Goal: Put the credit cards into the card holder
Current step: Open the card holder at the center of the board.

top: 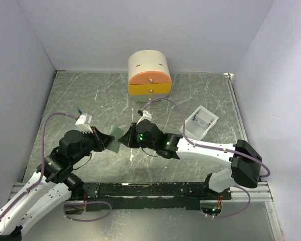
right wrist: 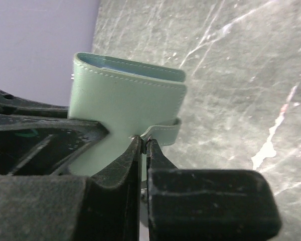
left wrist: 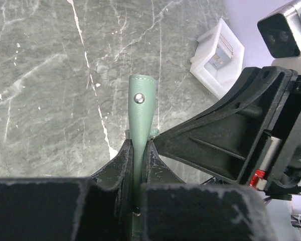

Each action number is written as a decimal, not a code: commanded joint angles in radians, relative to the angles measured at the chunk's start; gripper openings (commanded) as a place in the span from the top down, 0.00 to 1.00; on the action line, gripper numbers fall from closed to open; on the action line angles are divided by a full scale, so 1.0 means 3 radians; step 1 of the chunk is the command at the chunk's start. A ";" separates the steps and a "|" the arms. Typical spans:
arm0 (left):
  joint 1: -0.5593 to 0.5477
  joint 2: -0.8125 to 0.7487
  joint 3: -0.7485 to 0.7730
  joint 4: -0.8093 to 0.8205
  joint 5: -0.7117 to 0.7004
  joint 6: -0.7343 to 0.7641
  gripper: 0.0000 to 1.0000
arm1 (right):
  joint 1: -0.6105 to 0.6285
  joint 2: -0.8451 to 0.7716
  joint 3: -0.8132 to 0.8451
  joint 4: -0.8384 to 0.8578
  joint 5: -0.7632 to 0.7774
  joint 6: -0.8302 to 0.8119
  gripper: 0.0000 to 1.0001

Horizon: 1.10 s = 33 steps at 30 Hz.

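The grey-green card holder (top: 114, 142) hangs above the table between my two arms. My left gripper (top: 104, 140) is shut on one edge of it; in the left wrist view the card holder (left wrist: 142, 108) stands edge-on, a metal snap near its tip, clamped in the left gripper (left wrist: 139, 145). My right gripper (right wrist: 144, 142) is shut on the thin closing strap (right wrist: 165, 131) of the card holder (right wrist: 125, 103), whose pale blue pocket shows at the top. The credit cards (left wrist: 221, 56) lie in the white tray (left wrist: 210, 75), away from both grippers.
The white tray (top: 196, 131) sits at the right of the marbled table, tilted. A round cream-and-orange drawer box (top: 149, 73) stands at the back centre. Pale walls close in on the left, back and right. A black rail runs along the near edge.
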 commanded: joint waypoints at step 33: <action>-0.0005 0.1644 -0.0534 0.0624 0.0260 -0.0331 0.35 | -0.0134 -0.0241 -0.1092 0.0441 0.0035 -0.0975 1.00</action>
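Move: Below the left hand, which grips the card holder, the bare board spot where it is to lie is some 19 cm down, 3 cm back and 6 cm right; the strap end is about 2 cm right of that hand, 1 cm back and 2 cm lower. For the right hand, already pinching the strap, the same spot is about 3 cm back, 4 cm right and 17 cm down; the holder's middle is 3 cm left, 2 cm ahead and 1 cm higher. Lowering towards the board, both hands bring the holder down: the left sinks about 16 cm, drifting slightly right, tips its fingers down over 25 degrees and, late on, opens them halfway to let go. The right keeps its shut pinch on the strap, drawing it some 8 cm right while sinking 12 cm, fingers tipping down about 20 degrees. ##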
